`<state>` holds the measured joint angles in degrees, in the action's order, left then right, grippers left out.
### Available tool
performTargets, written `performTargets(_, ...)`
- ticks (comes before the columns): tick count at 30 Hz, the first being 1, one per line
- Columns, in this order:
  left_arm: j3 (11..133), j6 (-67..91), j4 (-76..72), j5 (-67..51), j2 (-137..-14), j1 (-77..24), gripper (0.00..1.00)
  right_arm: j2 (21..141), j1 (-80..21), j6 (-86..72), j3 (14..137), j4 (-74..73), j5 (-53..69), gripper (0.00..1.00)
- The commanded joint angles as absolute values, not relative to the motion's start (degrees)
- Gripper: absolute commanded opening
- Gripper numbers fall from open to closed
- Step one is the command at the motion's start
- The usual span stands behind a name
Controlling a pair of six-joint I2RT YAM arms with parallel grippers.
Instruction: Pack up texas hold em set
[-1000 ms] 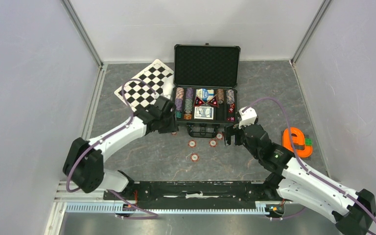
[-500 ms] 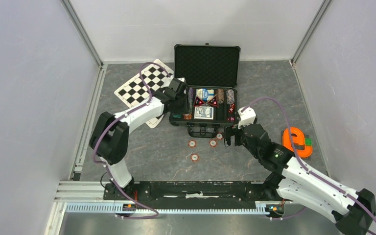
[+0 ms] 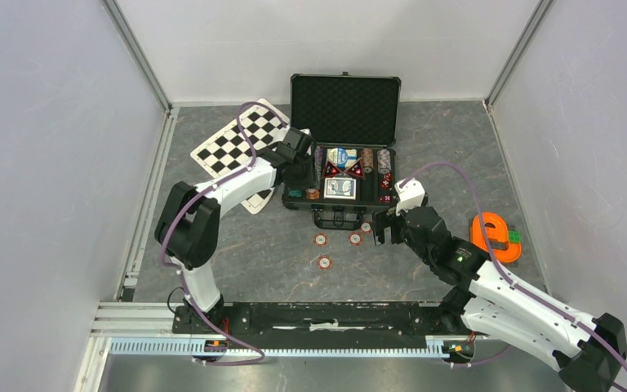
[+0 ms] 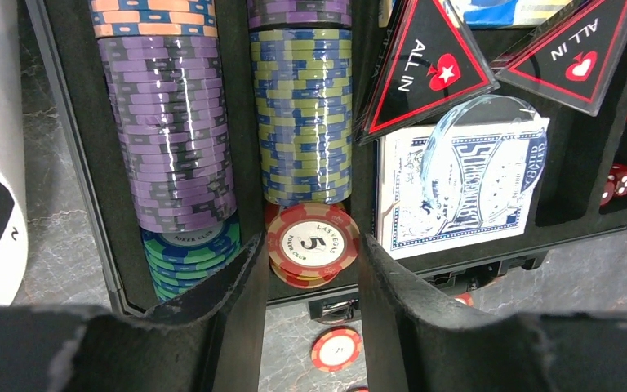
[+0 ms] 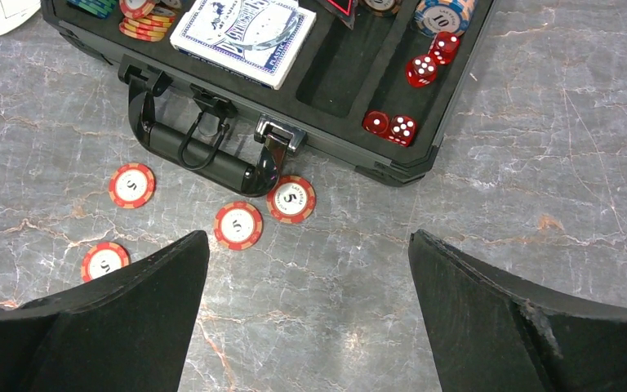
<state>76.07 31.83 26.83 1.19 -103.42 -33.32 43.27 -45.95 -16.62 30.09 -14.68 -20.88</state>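
The black case lies open, its tray holding chip columns, a card deck, "ALL IN" triangles and red dice. My left gripper hovers over the tray's left slots. In the left wrist view it is shut across a red "5" poker chip, just above a short red stack at the near end of the second slot. Several red chips lie loose on the table before the case handle. My right gripper hangs wide open and empty above bare table, right of those chips.
A black-and-white checkered board lies left of the case, partly under the left arm. An orange object sits at the right beside the right arm. Grey walls close in the table on three sides.
The left arm swung from beside the case's near left corner to over the tray's left slots, jaws unchanged, and has since held nearly still. The right arm has not moved.
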Motion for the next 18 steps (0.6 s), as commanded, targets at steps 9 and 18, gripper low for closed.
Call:
performTargets(9,80.66,27.91,30.48,-0.24,-104.98,-33.05,0.57,43.88,-45.86,-15.66,32.52,-13.49,-20.05,0.98)
performTargets(18,80.75,27.32,31.28,2.10,-102.81,-33.04,0.70,44.09,-45.93,-15.68,32.17,-13.52,-20.28,0.98)
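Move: The left fingers hold a red chip right over the short red chip stack, whose middle is about 2 cm below them. From the stack, the blue-yellow chip column lies some 6 cm farther out, the green chip stack about 5 cm to the left, and the card deck 8 cm to the right and 2 cm farther out. From the idle right hand, the red stack is roughly 11 cm ahead, 18 cm left and 10 cm lower. Staying almost in place over the near end of the chip slot, the left hand drifts back less than half a centimetre, then spreads its fingers from about half open to some two-thirds and lets go of the red chip above the stack. It eases up about half a centimetre as they finish opening. ##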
